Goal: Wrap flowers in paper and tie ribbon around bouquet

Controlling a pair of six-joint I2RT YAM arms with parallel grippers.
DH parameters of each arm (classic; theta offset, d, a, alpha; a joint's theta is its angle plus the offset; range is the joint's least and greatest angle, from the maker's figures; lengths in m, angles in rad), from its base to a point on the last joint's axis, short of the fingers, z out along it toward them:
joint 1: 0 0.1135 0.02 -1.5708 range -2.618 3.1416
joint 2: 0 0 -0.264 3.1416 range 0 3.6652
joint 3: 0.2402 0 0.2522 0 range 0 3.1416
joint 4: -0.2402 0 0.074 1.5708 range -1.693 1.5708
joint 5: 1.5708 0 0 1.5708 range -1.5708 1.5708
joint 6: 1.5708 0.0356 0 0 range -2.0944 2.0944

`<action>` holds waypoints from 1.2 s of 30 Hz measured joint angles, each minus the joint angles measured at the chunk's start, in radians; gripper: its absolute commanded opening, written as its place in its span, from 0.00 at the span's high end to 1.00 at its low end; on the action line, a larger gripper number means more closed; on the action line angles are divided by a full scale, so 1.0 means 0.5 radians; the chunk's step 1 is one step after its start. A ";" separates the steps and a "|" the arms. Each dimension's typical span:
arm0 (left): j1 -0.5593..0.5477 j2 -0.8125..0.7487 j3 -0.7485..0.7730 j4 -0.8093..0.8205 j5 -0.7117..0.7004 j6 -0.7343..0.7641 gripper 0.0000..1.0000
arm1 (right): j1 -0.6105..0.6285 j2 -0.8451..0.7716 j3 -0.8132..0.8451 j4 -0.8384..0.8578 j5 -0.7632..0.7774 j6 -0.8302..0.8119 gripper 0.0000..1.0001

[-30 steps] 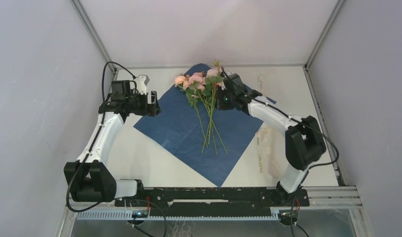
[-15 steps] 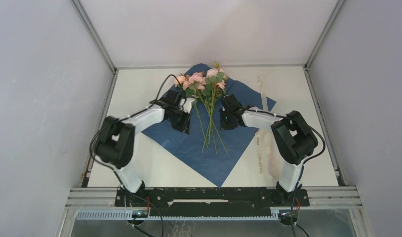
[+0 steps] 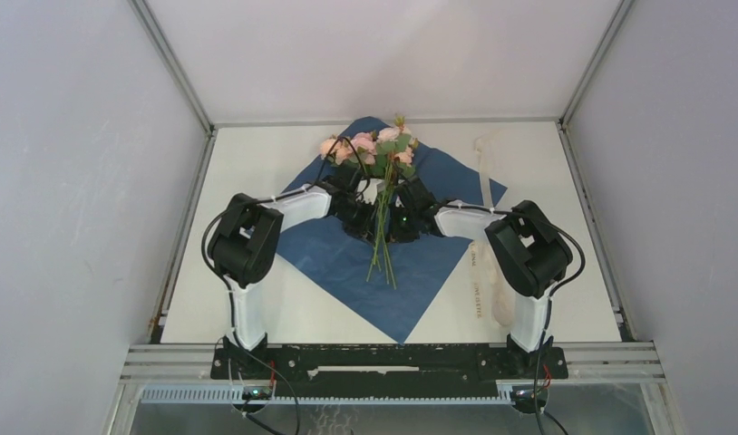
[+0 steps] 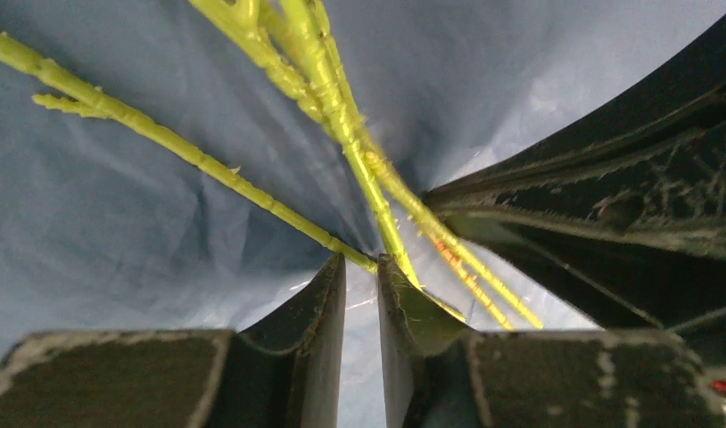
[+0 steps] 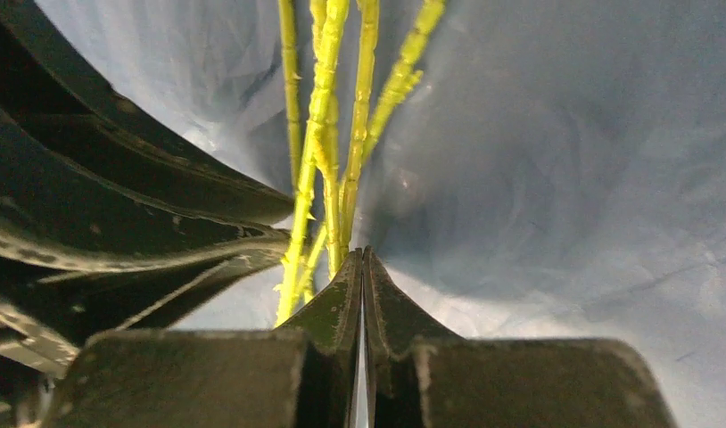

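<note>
The flowers (image 3: 370, 148) lie on the dark blue paper (image 3: 338, 258), pink blooms at the far end and stems running toward me. My left gripper (image 3: 364, 216) and right gripper (image 3: 400, 217) meet at the stems from either side. The left wrist view shows the left gripper (image 4: 361, 260) closed to a narrow slit, with one green stem (image 4: 252, 192) caught at its tips. The right gripper (image 5: 363, 254) has its jaws pressed together with nothing visible between them, and the stems (image 5: 328, 134) pass just left of its tips. The cream ribbon (image 3: 479, 276) lies on the table to the right of the paper.
The white table (image 3: 257, 299) is boxed in by grey walls at the left, right and back. More of the ribbon (image 3: 481, 168) runs up past the paper's right corner. Both forearms stretch low over the paper's middle.
Both arms swung down to the stems. Both sets of jaws closed. The stems are now bunched tighter than before.
</note>
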 measured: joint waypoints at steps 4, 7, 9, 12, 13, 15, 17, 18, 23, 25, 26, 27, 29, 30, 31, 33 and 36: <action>-0.024 0.011 0.010 0.027 0.026 -0.012 0.74 | -0.003 0.000 -0.005 0.021 -0.040 0.027 0.91; -0.023 0.011 0.011 0.030 0.052 -0.009 0.73 | -0.026 -0.006 -0.008 -0.003 -0.040 0.022 0.89; -0.023 0.010 0.012 0.025 0.057 0.018 0.70 | -0.053 -0.037 -0.010 -0.054 -0.036 0.005 0.86; -0.024 -0.034 0.013 -0.031 0.042 0.137 0.63 | -0.094 -0.175 -0.024 -0.198 -0.028 -0.067 0.80; -0.024 -0.066 0.013 -0.054 0.033 0.188 0.60 | -0.105 -0.224 -0.024 -0.243 -0.026 -0.085 0.77; -0.024 -0.168 0.008 -0.103 -0.009 0.307 0.50 | -0.123 -0.350 -0.025 -0.351 -0.021 -0.139 0.72; -0.024 -0.324 -0.003 -0.165 -0.048 0.452 0.39 | -0.126 -0.488 -0.027 -0.471 -0.006 -0.195 0.65; -0.024 -0.424 -0.017 -0.195 -0.061 0.529 0.34 | -0.128 -0.543 -0.037 -0.513 0.001 -0.207 0.62; -0.074 -0.900 -0.220 -0.304 -0.071 0.881 0.14 | -0.136 -0.788 -0.215 -0.665 -0.001 -0.199 0.44; -0.187 -1.067 -0.371 -0.350 -0.092 1.035 0.01 | -0.143 -0.861 -0.352 -0.695 -0.018 -0.163 0.36; -0.258 -1.123 -0.437 -0.370 -0.101 1.102 0.00 | -0.146 -0.909 -0.457 -0.700 -0.032 -0.134 0.32; -0.353 -1.180 -0.523 -0.377 -0.117 1.173 0.00 | -0.146 -0.941 -0.526 -0.706 -0.040 -0.102 0.31; -0.540 -1.270 -0.700 -0.364 -0.164 1.296 0.00 | -0.143 -1.025 -0.728 -0.701 -0.076 -0.016 0.29; -0.627 -1.308 -0.787 -0.344 -0.188 1.349 0.00 | -0.138 -1.059 -0.809 -0.705 -0.092 0.024 0.29; -0.711 -1.346 -0.875 -0.330 -0.218 1.400 0.00 | -0.133 -1.085 -0.880 -0.698 -0.111 0.061 0.29; -0.862 -1.419 -1.054 -0.195 -0.302 1.495 0.00 | -0.113 -1.128 -1.019 -0.662 -0.164 0.169 0.29; -1.042 -1.505 -1.315 0.046 -0.419 1.621 0.00 | -0.072 -1.214 -1.125 -0.523 -0.224 0.313 0.29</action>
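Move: Just back towards the bases lies the paper's near corner: about 24 cm back and 6 cm to the right of the left hand, and 24 cm back and 3 cm to the right of the right hand, a centimetre or so lower. The flower stems stand between the hands, 2 cm from each and level with them; the blooms lie some 16 cm ahead of the left hand, straight out. The ribbon is about 21 cm right and 5 cm back of the right hand. Pinning the stems between their near-closed fingertips for a moment more, both hands come free and rise, the left some 11 cm and the right 8, then sweep back and down towards the paper's near corner, about 19 and 17 cm back overall. The left turns clockwise about 60 degrees and opens wide over the near left edge; the right veers 11 cm right, opening most of the way over the near right edge. ##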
